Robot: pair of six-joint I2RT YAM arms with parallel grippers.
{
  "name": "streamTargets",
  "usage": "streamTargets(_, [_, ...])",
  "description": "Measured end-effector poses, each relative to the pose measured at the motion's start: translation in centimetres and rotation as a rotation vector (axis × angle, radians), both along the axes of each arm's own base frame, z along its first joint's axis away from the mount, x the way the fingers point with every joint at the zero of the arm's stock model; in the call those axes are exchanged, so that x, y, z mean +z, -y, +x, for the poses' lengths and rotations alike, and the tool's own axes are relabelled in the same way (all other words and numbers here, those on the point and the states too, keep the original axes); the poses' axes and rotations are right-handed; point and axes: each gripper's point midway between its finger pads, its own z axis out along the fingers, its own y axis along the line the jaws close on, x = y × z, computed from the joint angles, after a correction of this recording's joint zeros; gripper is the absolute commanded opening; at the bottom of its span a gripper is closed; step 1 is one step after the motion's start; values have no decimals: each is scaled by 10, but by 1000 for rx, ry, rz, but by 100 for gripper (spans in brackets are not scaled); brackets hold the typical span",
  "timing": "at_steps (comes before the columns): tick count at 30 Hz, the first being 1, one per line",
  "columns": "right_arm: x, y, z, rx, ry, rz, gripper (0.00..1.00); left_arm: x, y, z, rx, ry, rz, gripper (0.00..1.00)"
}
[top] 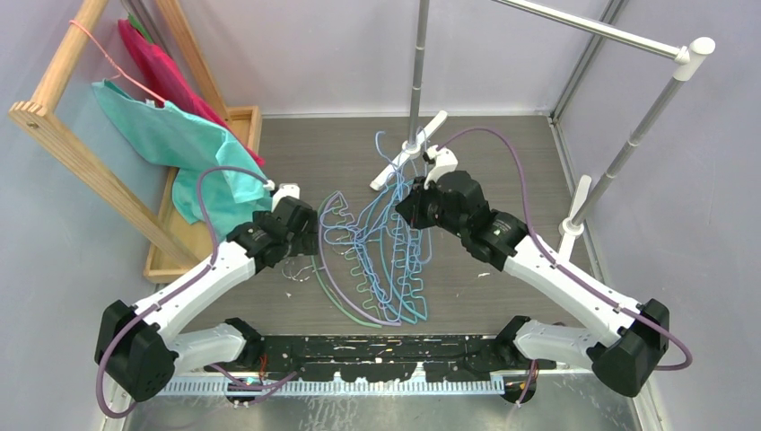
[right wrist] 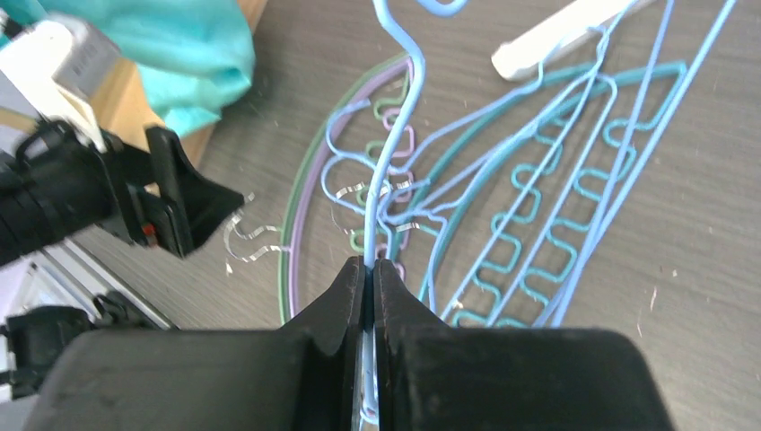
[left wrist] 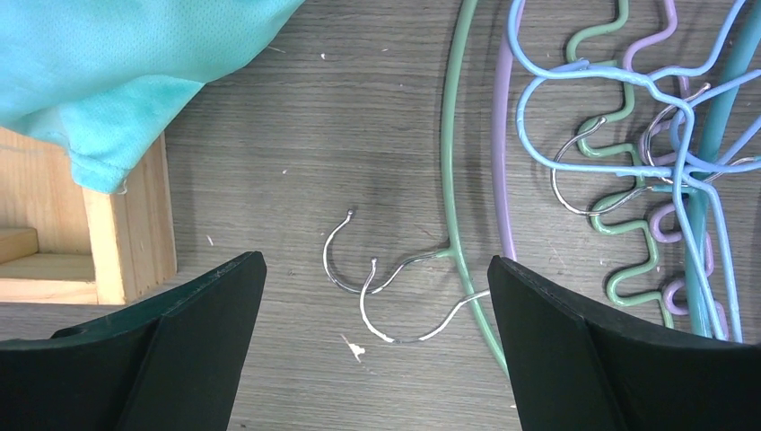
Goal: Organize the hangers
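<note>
A tangle of hangers (top: 381, 256) lies on the floor between my arms. One thin light-blue wire hanger (right wrist: 392, 144) runs up out of my right gripper (right wrist: 370, 263), which is shut on its wire, with its hook at the top edge. Under it lie teal zigzag hangers (right wrist: 574, 180). My left gripper (left wrist: 376, 260) hangs open over two bare metal hooks (left wrist: 345, 269). These belong to the green hanger (left wrist: 450, 180) and the lilac hanger (left wrist: 500, 180), and nothing sits between the fingers (left wrist: 188, 332). From above, the left gripper (top: 305, 239) is at the pile's left edge and the right gripper (top: 406, 205) at its top.
The silver rail's upright (top: 417, 63) and its white foot (top: 408, 162) stand just behind the pile. At the left are a wooden rack (top: 90, 162), a teal garment (top: 179, 144), a pink wire hanger (top: 108, 54) and a wooden tray (top: 244, 121).
</note>
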Motion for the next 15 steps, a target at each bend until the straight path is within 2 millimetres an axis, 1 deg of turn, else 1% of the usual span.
streamTargets(2, [13, -5, 8, -3, 24, 29, 1, 1, -1, -1, 0, 0, 0, 98])
streamTargets(4, [21, -11, 15, 1, 38, 50, 1, 4, -2, -3, 0, 5, -2, 98])
streamTargets(7, [21, -13, 20, -7, 36, 39, 1, 9, -3, -4, 0, 21, -14, 98])
streamTargets(9, [18, -9, 24, -35, 37, 9, 1, 11, -3, -5, 0, 29, -19, 98])
streamTargets(12, [16, 11, 31, -116, 55, -67, 1, 12, -3, -5, 0, 29, -19, 98])
streamTargets(15, [21, 31, 35, -186, 84, -129, 1, 11, -4, -5, 0, 27, -18, 98])
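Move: Up to the right of the right hand, which already holds a lifted blue hanger, is the metal rail: its middle lies some 12 cm ahead, 19 cm right and 20 cm higher. The rack's white foot is about 22 cm ahead and 3 cm right, roughly 21 cm below; the remaining hangers centre 2 cm back, 3 cm left and 22 cm below. From the left hand the rail's middle is about 14 cm ahead, 40 cm right and 30 cm up. Keeping its shut fingers on the blue hanger, the right hand carries it forward about 3.5 cm and up 2 cm, first easing slightly left, then swinging some 4 cm right from there towards the rail side. As it swings right, the wrist turns about 10 degrees clockwise, with a slight roll and upward tip. ##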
